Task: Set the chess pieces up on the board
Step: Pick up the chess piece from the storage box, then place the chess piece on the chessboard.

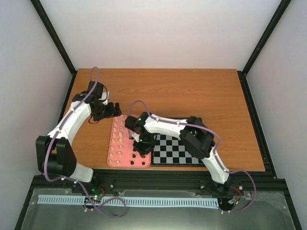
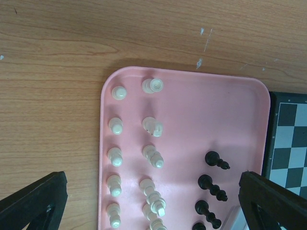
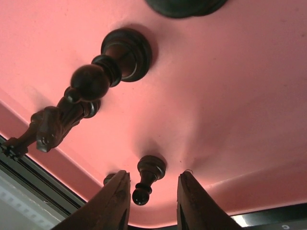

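The pink tray (image 1: 123, 164) holds rows of cream-white chess pieces (image 2: 153, 155) and a column of black chess pieces (image 2: 211, 184). The checkered board (image 1: 177, 149) lies right of it, its corner visible (image 2: 288, 143). My right gripper (image 1: 142, 151) reaches down into the tray's near right part. In the right wrist view its jaws (image 3: 154, 176) straddle a small black pawn (image 3: 147, 177); the pawn's head is close to the left finger and a gap remains on the right. My left gripper (image 1: 108, 111) hovers beyond the tray's far end, fingers spread wide (image 2: 152, 179), holding nothing.
Close to the pawn stand a taller black piece (image 3: 103, 76), a knight-like piece (image 3: 48, 127) and another dark base (image 3: 184, 5). The tray's raised rim (image 3: 57, 167) runs just in front of the pawn. The wooden table (image 1: 192, 96) stretches beyond tray and board.
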Available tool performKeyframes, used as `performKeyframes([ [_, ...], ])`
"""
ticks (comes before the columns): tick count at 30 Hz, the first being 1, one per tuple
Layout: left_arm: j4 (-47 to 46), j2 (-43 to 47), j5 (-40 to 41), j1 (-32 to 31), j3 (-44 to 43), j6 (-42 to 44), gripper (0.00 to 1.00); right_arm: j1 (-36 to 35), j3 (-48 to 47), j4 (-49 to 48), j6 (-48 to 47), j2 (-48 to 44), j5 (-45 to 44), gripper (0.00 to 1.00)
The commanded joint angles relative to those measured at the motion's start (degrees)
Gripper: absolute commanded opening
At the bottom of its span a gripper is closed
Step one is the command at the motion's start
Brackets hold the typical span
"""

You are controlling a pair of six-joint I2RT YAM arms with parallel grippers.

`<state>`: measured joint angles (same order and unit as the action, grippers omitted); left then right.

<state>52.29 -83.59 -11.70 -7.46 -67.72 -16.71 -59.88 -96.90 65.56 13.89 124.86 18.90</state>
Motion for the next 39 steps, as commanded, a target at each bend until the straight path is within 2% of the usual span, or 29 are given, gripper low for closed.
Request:
performKeyframes([
  [1, -0.86, 1.87, 0.06, -0.18, 0.18, -0.53, 1.00, -0.70, 0.31, -0.40, -0.40, 0.83, 0.55, 0.27],
  [5, -0.89, 1.84, -0.23, -0.18, 0.18, -0.58, 1.00, -0.69, 0.10, 0.34, -0.30, 0.76, 0.29, 0.16],
  [6, -0.94, 1.82, -0.24, -0.18, 0.22, -0.58, 1.00, -0.70, 0.02, 0.62, -0.12, 0.66, 0.05, 0.10],
  [8, -1.04, 1.81, -0.41, -0.18, 0.29, -0.60, 1.00, -0.69, -0.12, 1.04, 0.23, 0.23, -0.76, 0.04],
  [14, -0.88, 1.96, -0.43, -0.18, 0.02, -0.60, 1.00, -0.40, -4.21, 5.81, 1.52, -2.89, -4.85, 0.03],
  [17, -0.61, 2.23, -0.53, -0.18, -0.17, -0.52, 1.00, 1.99, -3.57, 7.70, 4.08, -8.11, -5.51, 0.03],
  [20, -0.67, 2.48, -0.75, -0.18, -0.04, -0.60, 1.00, 6.08, 2.56, 8.69, 6.89, -15.50, -6.12, 0.03],
  [25, -0.86, 2.26, -1.53, -0.18, -0.27, -0.79, 1.00, 15.86, 22.00, 8.42, 10.93, -31.34, -4.97, 0.03],
  [29, -0.91, 2.02, -1.92, -0.14, -0.48, -0.98, 1.00, 22.99, 32.01, 8.48, 15.06, -40.40, -5.34, 0.03],
  [34, -1.37, 2.03, -2.33, -0.18, -0.05, -1.10, 1.00, 28.21, 39.94, 4.33, 19.68, -45.50, -4.64, 0.03],
  [39, -1.38, 1.95, -2.27, -0.20, 0.09, -1.06, 1.00, 29.47, 45.60, 1.08, 22.49, -47.00, -4.54, 0.03],
])
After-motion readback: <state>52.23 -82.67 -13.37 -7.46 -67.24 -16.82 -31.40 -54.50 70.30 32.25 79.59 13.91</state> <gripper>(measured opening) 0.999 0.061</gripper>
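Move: Between the right hand's open fingertips stands the black pawn, directly beneath the hand point and about 1 cm lower. Another black pawn is some 4 cm nearer the base; a taller black piece is about 4 cm left of the aimed pawn and level with it. The chessboard's middle lies roughly 17 cm right and 6 cm ahead. From the left hand, the aimed pawn is about 18 cm back, 13 cm right and 12 cm below. Closing on the pawn while staying in place, the right hand's fingers pinch it. The hand then lifts it some 9 cm, easing forward at first, and sweeps it quickly about 24 cm to the right over the chessboard. On the way it sinks back by about 4 cm, draws towards the base again and turns some 45 degrees clockwise, keeping the fingers shut. ##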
